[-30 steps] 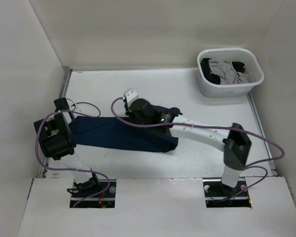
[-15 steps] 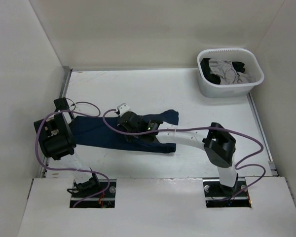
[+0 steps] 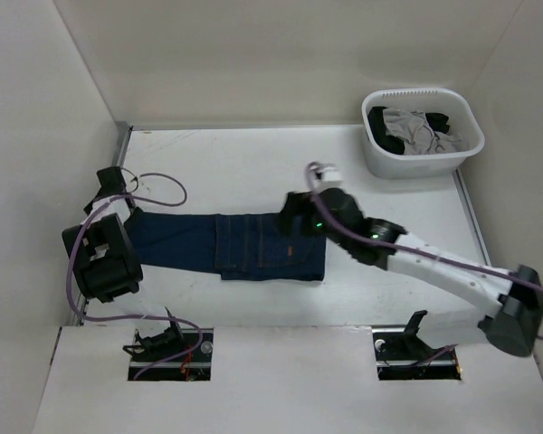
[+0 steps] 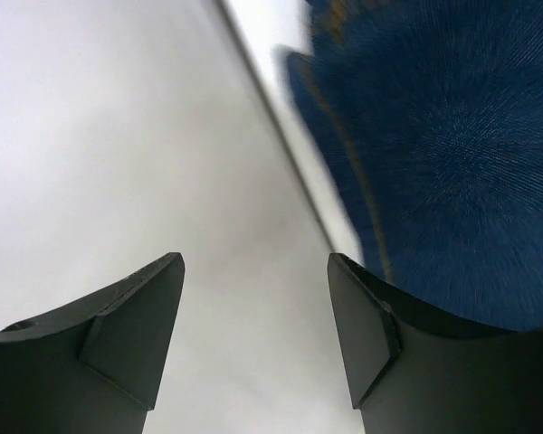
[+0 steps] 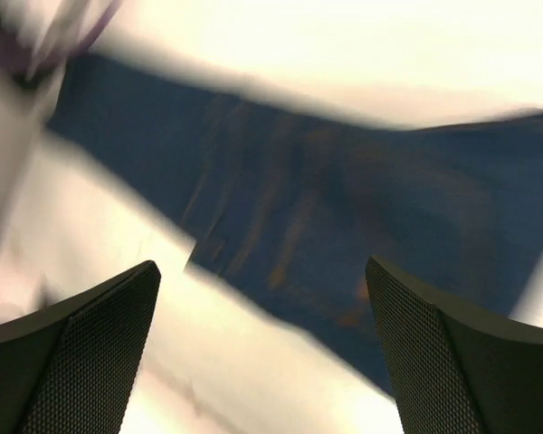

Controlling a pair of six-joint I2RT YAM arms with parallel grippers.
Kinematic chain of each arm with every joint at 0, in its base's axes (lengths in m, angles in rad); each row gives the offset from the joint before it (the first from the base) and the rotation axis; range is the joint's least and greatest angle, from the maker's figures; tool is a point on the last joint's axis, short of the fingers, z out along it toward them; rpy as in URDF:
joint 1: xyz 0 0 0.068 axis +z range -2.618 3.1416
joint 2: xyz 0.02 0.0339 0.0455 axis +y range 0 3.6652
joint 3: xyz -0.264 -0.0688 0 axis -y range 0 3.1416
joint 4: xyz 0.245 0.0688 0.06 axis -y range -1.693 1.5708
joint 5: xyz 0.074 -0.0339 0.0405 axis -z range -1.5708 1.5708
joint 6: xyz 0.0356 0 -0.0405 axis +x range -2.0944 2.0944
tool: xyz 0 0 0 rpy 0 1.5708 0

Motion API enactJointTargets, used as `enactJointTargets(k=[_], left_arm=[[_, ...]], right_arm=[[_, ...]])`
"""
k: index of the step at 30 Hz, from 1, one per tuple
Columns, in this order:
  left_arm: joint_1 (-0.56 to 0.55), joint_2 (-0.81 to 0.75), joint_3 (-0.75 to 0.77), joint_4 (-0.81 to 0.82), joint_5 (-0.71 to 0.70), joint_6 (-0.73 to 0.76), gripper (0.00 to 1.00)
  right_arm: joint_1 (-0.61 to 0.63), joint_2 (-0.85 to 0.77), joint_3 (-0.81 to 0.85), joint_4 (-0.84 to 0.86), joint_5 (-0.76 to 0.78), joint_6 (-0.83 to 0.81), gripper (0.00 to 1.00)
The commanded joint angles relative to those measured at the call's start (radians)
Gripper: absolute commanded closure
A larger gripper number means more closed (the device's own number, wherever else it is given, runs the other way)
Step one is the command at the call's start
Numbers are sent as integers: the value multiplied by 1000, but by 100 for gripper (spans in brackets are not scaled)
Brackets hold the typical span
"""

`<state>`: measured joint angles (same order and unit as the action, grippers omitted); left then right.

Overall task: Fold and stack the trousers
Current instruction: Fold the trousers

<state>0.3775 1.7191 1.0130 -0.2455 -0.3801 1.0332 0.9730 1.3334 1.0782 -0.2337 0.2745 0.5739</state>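
The dark navy trousers (image 3: 226, 249) lie flat across the table, with a doubled layer showing seams and stitching at their right half (image 3: 271, 249). My right gripper (image 3: 291, 215) is open and empty, just above the trousers' far right edge. In the right wrist view its gripper (image 5: 262, 267) hovers over the blurred blue denim (image 5: 344, 199). My left gripper (image 3: 111, 183) is at the trousers' left end by the wall. In the left wrist view it (image 4: 253, 262) is open and empty, with the denim hem (image 4: 452, 136) to its upper right.
A white basket (image 3: 423, 161) at the back right holds grey and black garments (image 3: 416, 128). White walls close the table's left, back and right. Purple cables loop near both arms.
My right gripper has swung from the trousers' left-middle back to the right and up, open. The trousers now lie flat with a layer folded over at the right. The left arm barely moved.
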Motion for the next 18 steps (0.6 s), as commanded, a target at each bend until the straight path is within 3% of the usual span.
enactJointTargets(k=[1, 5, 9, 11, 13, 15, 18], left_arm=[[-76, -133, 105, -73, 49, -41, 36], [-232, -194, 139, -201, 75, -87, 34], [-364, -204, 136, -265, 81, -159, 33], [-398, -194, 130, -273, 79, -189, 34], [-427, -191, 118, -275, 75, -215, 34], [-455, -196, 101, -282, 76, -229, 34], [-476, -205, 79, -279, 76, -242, 34]], right_arm=[[-142, -85, -197, -18, 108, 297, 4], [-260, -59, -375, 164, -23, 360, 5], [-282, 30, -431, 352, -138, 386, 4], [-282, 82, -435, 370, -158, 405, 10], [-283, 101, -452, 346, -158, 451, 23], [-293, 90, -478, 352, -173, 463, 44], [-337, -8, -507, 320, -198, 437, 94]])
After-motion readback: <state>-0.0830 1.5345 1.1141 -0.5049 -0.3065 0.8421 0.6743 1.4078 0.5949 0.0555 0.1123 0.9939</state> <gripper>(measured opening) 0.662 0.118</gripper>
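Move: Below and to the right of the right hand lies its target, the right edge of the folded trousers: about 9 cm to the right, 1 cm ahead and 18 cm down. The orange tag is some 2 cm left and 1 cm ahead; the folded part's left edge is about 24 cm left and 2 cm ahead, both at table level. From the left hand, the leg part's middle lies roughly 23 cm right, 5 cm back and 4 cm down, and the right edge about 70 cm right, 6 cm back. Swinging right about 10 cm while the fingers are wide open, the right hand drops some 17 cm to the trousers' right edge, turning clockwise and tipping its fingers steeply down, then closes them nearly shut to pinch the cloth. Meanwhile the left hand, fingers staying open, leaves the hem end and arcs about 19 cm right and a little forward over the leg part, rising and then sinking partway, turning about 20 degrees clockwise. ##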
